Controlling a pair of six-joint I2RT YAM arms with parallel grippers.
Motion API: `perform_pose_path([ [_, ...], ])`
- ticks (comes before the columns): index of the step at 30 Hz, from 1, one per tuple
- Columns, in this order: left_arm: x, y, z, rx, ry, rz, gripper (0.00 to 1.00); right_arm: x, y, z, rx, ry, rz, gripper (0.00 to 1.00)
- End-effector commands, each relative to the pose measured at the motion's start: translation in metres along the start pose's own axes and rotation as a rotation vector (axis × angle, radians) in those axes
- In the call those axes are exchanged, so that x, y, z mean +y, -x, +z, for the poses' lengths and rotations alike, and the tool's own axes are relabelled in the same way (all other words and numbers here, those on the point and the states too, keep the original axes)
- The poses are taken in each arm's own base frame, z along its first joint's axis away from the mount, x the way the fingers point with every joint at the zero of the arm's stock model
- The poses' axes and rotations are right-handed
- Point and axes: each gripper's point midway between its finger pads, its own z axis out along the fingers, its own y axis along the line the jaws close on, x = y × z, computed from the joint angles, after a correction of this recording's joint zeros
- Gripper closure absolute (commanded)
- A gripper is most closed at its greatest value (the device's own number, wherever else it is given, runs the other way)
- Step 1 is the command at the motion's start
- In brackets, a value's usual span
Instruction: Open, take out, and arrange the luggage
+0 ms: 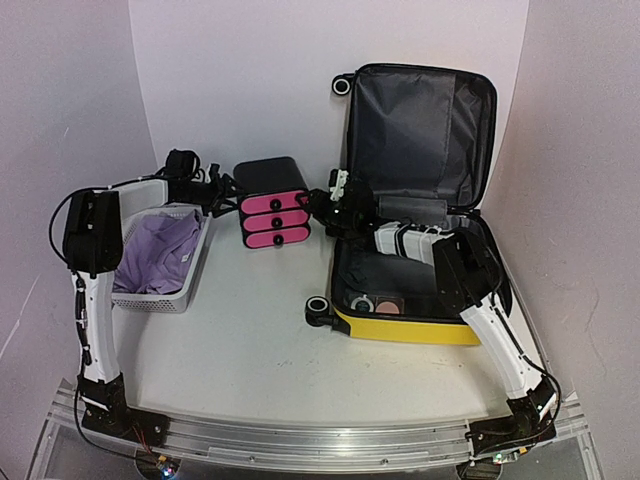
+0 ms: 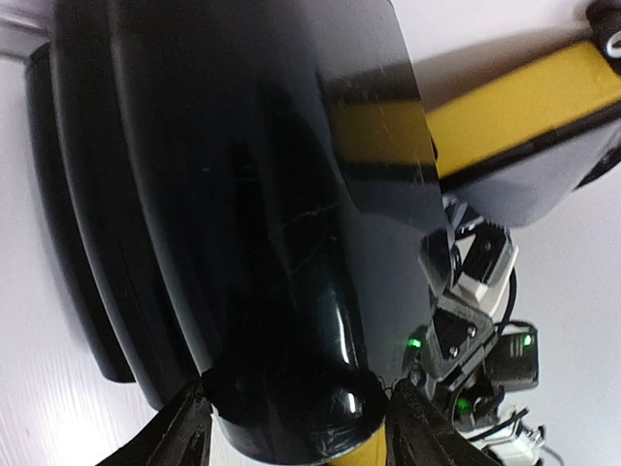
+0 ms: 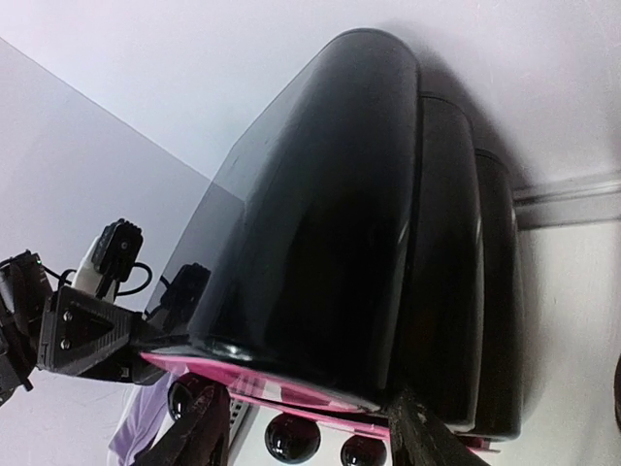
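Note:
The luggage (image 1: pixel 410 325) lies open at the right, yellow shell down, its grey-lined lid (image 1: pixel 420 130) standing upright; its yellow edge (image 2: pixel 524 107) also shows in the left wrist view. Left of it stands a black drawer box (image 1: pixel 270 180) with pink fronts. My left gripper (image 1: pixel 222 192) is at the box's left side and my right gripper (image 1: pixel 318 205) at its right side. In the left wrist view the box (image 2: pixel 243 194) sits between both fingers of the left gripper (image 2: pixel 296 427). The right gripper (image 3: pixel 306 432) likewise straddles the box (image 3: pixel 340 214), fingers against it.
A white mesh basket (image 1: pixel 160 290) holding a purple cloth (image 1: pixel 165 245) stands at the left, close beside the box. Small round items (image 1: pixel 385 302) lie in the luggage's lower half. White walls close in behind and on both sides.

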Motion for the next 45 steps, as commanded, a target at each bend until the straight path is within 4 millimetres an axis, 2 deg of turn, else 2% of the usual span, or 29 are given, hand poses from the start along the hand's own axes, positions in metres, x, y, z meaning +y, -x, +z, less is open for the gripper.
perform_pose_path([
  [1,-0.071,-0.061,-0.016,0.098,-0.097,0.126,0.40,0.138,-0.018,-0.031,0.089,0.328,-0.047,0.45],
  [6,-0.056,-0.097,-0.040,0.109,-0.032,0.110,0.40,0.161,-0.063,-0.072,0.197,0.345,-0.068,0.43],
  [8,-0.052,-0.109,-0.052,0.102,-0.006,0.116,0.40,0.161,-0.081,-0.088,0.244,0.326,-0.073,0.42],
  [9,-0.044,-0.114,-0.057,0.092,0.037,0.116,0.39,0.157,-0.084,-0.096,0.248,0.299,-0.065,0.41],
  [11,-0.040,-0.122,-0.070,0.085,0.087,0.146,0.33,0.148,-0.089,-0.113,0.273,0.239,-0.065,0.39],
  [14,-0.055,-0.133,-0.080,0.092,0.130,0.242,0.20,0.134,-0.094,-0.139,0.349,0.110,-0.142,0.35],
  [16,-0.069,-0.138,-0.080,0.088,0.135,0.296,0.14,0.133,-0.082,-0.160,0.365,0.040,-0.203,0.27],
  [17,-0.076,-0.139,-0.077,0.083,0.129,0.305,0.14,0.124,-0.081,-0.167,0.391,-0.004,-0.202,0.25],
  [18,-0.080,-0.140,-0.071,0.080,0.132,0.308,0.14,0.124,-0.071,-0.177,0.397,-0.029,-0.207,0.24],
  [21,-0.089,-0.136,-0.047,0.018,0.159,0.305,0.19,0.099,-0.048,-0.210,0.427,-0.132,-0.162,0.23],
  [24,-0.094,-0.120,-0.022,-0.108,0.223,0.329,0.24,0.079,-0.019,-0.247,0.403,-0.202,-0.155,0.21],
  [26,-0.100,-0.107,-0.011,-0.182,0.279,0.342,0.26,0.070,-0.008,-0.271,0.389,-0.253,-0.189,0.18],
  [30,-0.134,-0.077,-0.001,-0.297,0.338,0.485,0.19,0.067,-0.003,-0.305,0.384,-0.314,-0.272,0.11],
  [32,-0.148,-0.073,0.014,-0.256,0.303,0.566,0.17,0.068,-0.003,-0.316,0.381,-0.330,-0.287,0.10],
  [35,-0.173,-0.074,0.044,-0.141,0.207,0.702,0.19,0.068,-0.006,-0.327,0.386,-0.343,-0.304,0.06],
  [36,-0.167,-0.074,0.050,-0.106,0.237,0.712,0.20,0.067,-0.007,-0.329,0.389,-0.349,-0.306,0.04],
  [37,-0.162,-0.066,0.049,-0.119,0.287,0.708,0.21,0.066,-0.008,-0.328,0.393,-0.346,-0.307,0.02],
  [40,-0.149,-0.048,0.033,-0.160,0.335,0.619,0.19,0.065,-0.008,-0.312,0.413,-0.322,-0.269,0.02],
  [42,-0.148,-0.047,0.023,-0.132,0.274,0.542,0.16,0.065,-0.008,-0.288,0.410,-0.266,-0.212,0.02],
  [45,-0.133,-0.043,0.000,-0.137,0.286,0.426,0.13,0.069,0.009,-0.252,0.337,-0.201,-0.151,0.02],
])
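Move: Between the two hands stands the small black-and-pink drawer box: its middle is about 8 cm right of the left hand and 8 cm ahead, some 8 cm below. From the right hand the box's middle lies about 8 cm left, 8 cm ahead and 6 cm lower. The basket with the purple cloth is about 14 cm left of the left hand and 10 cm back; the open suitcase's bottom shell is some 22 cm right of the right hand and 19 cm back. Drawing back together from the front of the box's sides, both hands come free of it and open wider, the left after some 15 cm, the right after about 22 cm. The right then swings about 20 cm right over the suitcase, rising a little, its left side dipping; the left cuts right, then forward and up over the box's top, rolling left side up. ##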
